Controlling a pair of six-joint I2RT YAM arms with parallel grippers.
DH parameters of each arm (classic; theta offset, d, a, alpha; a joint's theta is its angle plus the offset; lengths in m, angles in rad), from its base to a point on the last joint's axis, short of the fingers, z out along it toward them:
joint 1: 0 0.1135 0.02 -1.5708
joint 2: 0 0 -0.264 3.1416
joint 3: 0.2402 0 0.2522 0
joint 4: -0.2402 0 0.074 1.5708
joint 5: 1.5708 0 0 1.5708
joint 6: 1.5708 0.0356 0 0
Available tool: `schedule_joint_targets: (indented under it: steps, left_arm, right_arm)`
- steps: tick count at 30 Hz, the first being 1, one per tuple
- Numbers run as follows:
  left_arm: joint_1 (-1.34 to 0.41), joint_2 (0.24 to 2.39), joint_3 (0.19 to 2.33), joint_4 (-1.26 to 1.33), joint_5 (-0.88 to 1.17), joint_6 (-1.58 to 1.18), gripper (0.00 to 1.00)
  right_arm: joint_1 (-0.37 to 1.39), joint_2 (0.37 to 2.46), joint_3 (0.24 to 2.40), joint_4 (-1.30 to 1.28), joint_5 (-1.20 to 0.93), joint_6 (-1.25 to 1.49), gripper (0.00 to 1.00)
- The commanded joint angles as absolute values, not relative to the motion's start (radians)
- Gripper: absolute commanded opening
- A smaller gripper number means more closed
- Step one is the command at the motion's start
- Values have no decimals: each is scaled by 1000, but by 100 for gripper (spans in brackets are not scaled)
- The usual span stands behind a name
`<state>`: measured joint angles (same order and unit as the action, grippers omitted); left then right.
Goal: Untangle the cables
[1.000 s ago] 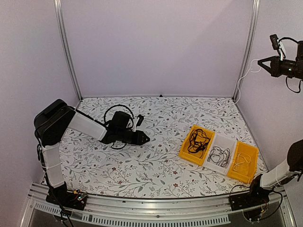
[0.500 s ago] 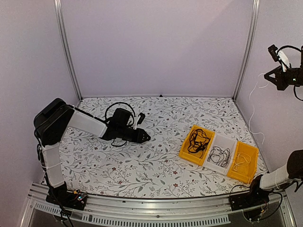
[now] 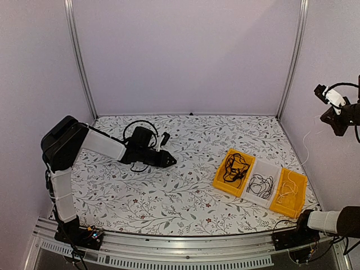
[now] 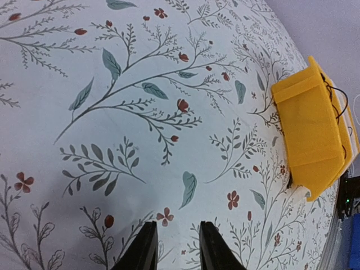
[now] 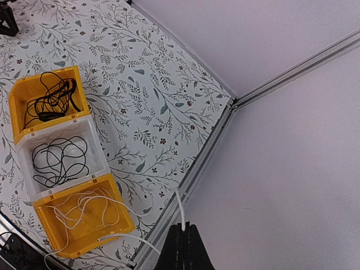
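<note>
High at the right my right gripper [image 3: 336,119] is shut on one end of the white cable [image 5: 181,209], seen up close in the right wrist view at the gripper [image 5: 183,229]. The cable hangs down into the near yellow bin [image 5: 121,225], where most of it lies looped [image 3: 289,191]. Black cables lie in the far yellow bin [image 3: 232,166] and the white bin [image 3: 260,183]. My left arm's own black wiring loops at its gripper. My left gripper [image 3: 169,160] hovers low over the patterned table, open and empty [image 4: 177,244].
The three bins stand in a row at the right of the floral table [image 3: 185,197]; the far yellow bin [image 4: 315,129] shows in the left wrist view. Metal frame posts [image 3: 292,56] rise at the back corners, with walls close on all sides.
My right gripper has come down along the right wall, still holding the white cable's end. The left gripper has shifted slightly back; its jaws stay the same width.
</note>
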<state>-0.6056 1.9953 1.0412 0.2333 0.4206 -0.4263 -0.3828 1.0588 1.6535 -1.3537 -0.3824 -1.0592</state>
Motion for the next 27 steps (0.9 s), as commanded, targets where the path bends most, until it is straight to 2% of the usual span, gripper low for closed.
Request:
schedule_joint_targets:
  steps: [1, 10, 14, 19, 23, 27]
  left_arm:
    - [-591, 2013, 1045, 234, 436, -412, 29]
    - [-588, 1999, 1020, 250, 423, -431, 29]
    - [-588, 1978, 1002, 254, 412, -436, 29]
    - [-586, 1942, 968, 255, 392, -445, 29]
    - [-586, 1912, 937, 253, 374, -445, 29]
    - [-587, 1895, 918, 256, 365, -450, 29]
  right_arm:
    - [-388, 1021, 1536, -1370, -315, -1189, 0]
    - [-388, 916, 1178, -1368, -397, -1418, 0]
    - [-379, 949, 1065, -1366, -457, -1428, 0]
    - [-322, 1030, 924, -1331, -395, -1392, 0]
    - [-301, 1056, 871, -1370, -341, -1427, 0]
    - [-295, 971, 888, -1371, -278, -1467, 0]
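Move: The right hand, holding the white cable, is high above the right yellow bin. The middle of that bin is roughly 36 cm below the hand, about 4 cm back and 4 cm to its left. At nearly the same depth, the white bin is level in reach and some 13 cm left; the left yellow bin is about 6 cm ahead and 22 cm left. From the left hand, the right yellow bin is some 35 cm right, 16 cm back and 3 cm lower. Keeping the white cable pinched in its shut fingers, the right hand sinks about 25 cm towards the right yellow bin, drawing back some 8 cm and easing a little left. The wrist tips about 40 degrees until the fingers point almost straight down, turning counter-clockwise as well. The empty left hand drifts some 3 cm left and back above the table. ##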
